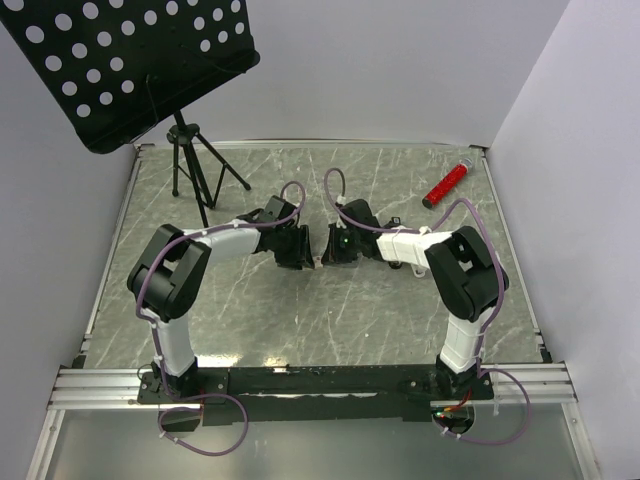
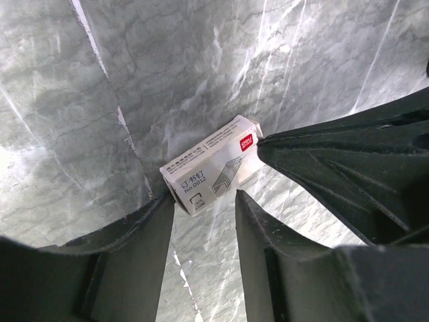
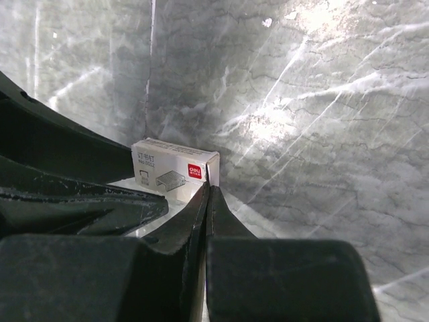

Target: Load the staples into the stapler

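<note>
The staples are a small cream box with a red logo point(image 2: 208, 164), lying slanted at the tips of my left gripper point(image 2: 201, 196). One finger touches its short end and the other its long lower edge, so the box is pinched. My right gripper point(image 3: 208, 186) is shut, and its tips press against the far end of the box point(image 3: 171, 171) by the red logo. I cannot tell whether a flap is caught between them. In the top view both grippers point(image 1: 305, 255) point(image 1: 328, 255) meet nose to nose mid-table around the box point(image 1: 318, 262). The stapler is mostly hidden under my right forearm.
A red cylinder point(image 1: 446, 185) lies at the back right of the marble table point(image 1: 300, 330). A black perforated music stand point(image 1: 140, 70) on a tripod point(image 1: 195, 175) stands at the back left. White walls close in the back and the right side.
</note>
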Controlling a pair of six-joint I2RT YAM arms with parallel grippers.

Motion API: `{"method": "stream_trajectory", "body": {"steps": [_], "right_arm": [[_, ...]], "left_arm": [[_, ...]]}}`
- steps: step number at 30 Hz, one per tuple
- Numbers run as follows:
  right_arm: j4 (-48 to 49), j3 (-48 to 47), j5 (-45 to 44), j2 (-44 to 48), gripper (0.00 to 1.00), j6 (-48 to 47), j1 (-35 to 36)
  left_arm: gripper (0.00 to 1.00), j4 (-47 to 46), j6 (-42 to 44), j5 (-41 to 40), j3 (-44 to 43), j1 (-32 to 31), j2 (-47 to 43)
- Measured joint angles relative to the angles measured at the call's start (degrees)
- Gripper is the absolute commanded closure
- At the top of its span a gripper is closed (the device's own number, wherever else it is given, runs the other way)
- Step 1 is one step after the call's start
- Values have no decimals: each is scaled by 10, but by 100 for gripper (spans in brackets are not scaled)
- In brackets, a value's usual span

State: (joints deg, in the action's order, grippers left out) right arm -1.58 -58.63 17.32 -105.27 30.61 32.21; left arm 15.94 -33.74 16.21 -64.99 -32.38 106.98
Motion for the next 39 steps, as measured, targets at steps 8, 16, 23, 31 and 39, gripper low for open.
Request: {"method": "stream_trajectory", "body": {"steps": [8, 16, 23, 31, 39], "right_arm": [[-70, -28, -23, 3, 100, -40, 10], [-136, -27, -15, 30, 100, -95, 17], [-152, 33, 13, 87, 100, -138, 20], [-153, 77, -12, 124, 59, -97, 21], [-137, 33, -63, 120, 55, -34, 21]], "left_arm": [[37, -22, 2, -16, 65, -1, -57], [19, -48, 31, -68, 173, -26, -162], [17, -122, 77, -124, 227, -123, -218], [18, -168, 66, -182, 252, -125, -249], [18, -176, 33, -228, 256, -108, -302]]}}
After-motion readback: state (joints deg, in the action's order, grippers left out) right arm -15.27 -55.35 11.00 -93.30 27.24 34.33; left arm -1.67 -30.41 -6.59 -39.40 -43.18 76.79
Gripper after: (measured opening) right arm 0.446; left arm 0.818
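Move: The staples box lies between the two hands: its middle is about 2 cm right of the left hand, whose fingers still grip its left end, and about 2 cm left of the right hand, whose shut tips are at its right end. It is level in reach with both and some 1 cm lower. The black stapler lies roughly 15 cm right of the right hand and 4 cm farther out; the white object is about 19 cm right of that hand and level in reach. Open the left gripper off the staples box, drawing it back about 8 cm, then raise it and ease partway forward again, tips swinging forward and up some 30 degrees. Meanwhile pull the right hand's shut tips back about 8 cm and somewhat right, clear of the box's end; then open them about halfway while returning partway forward and slightly up. ##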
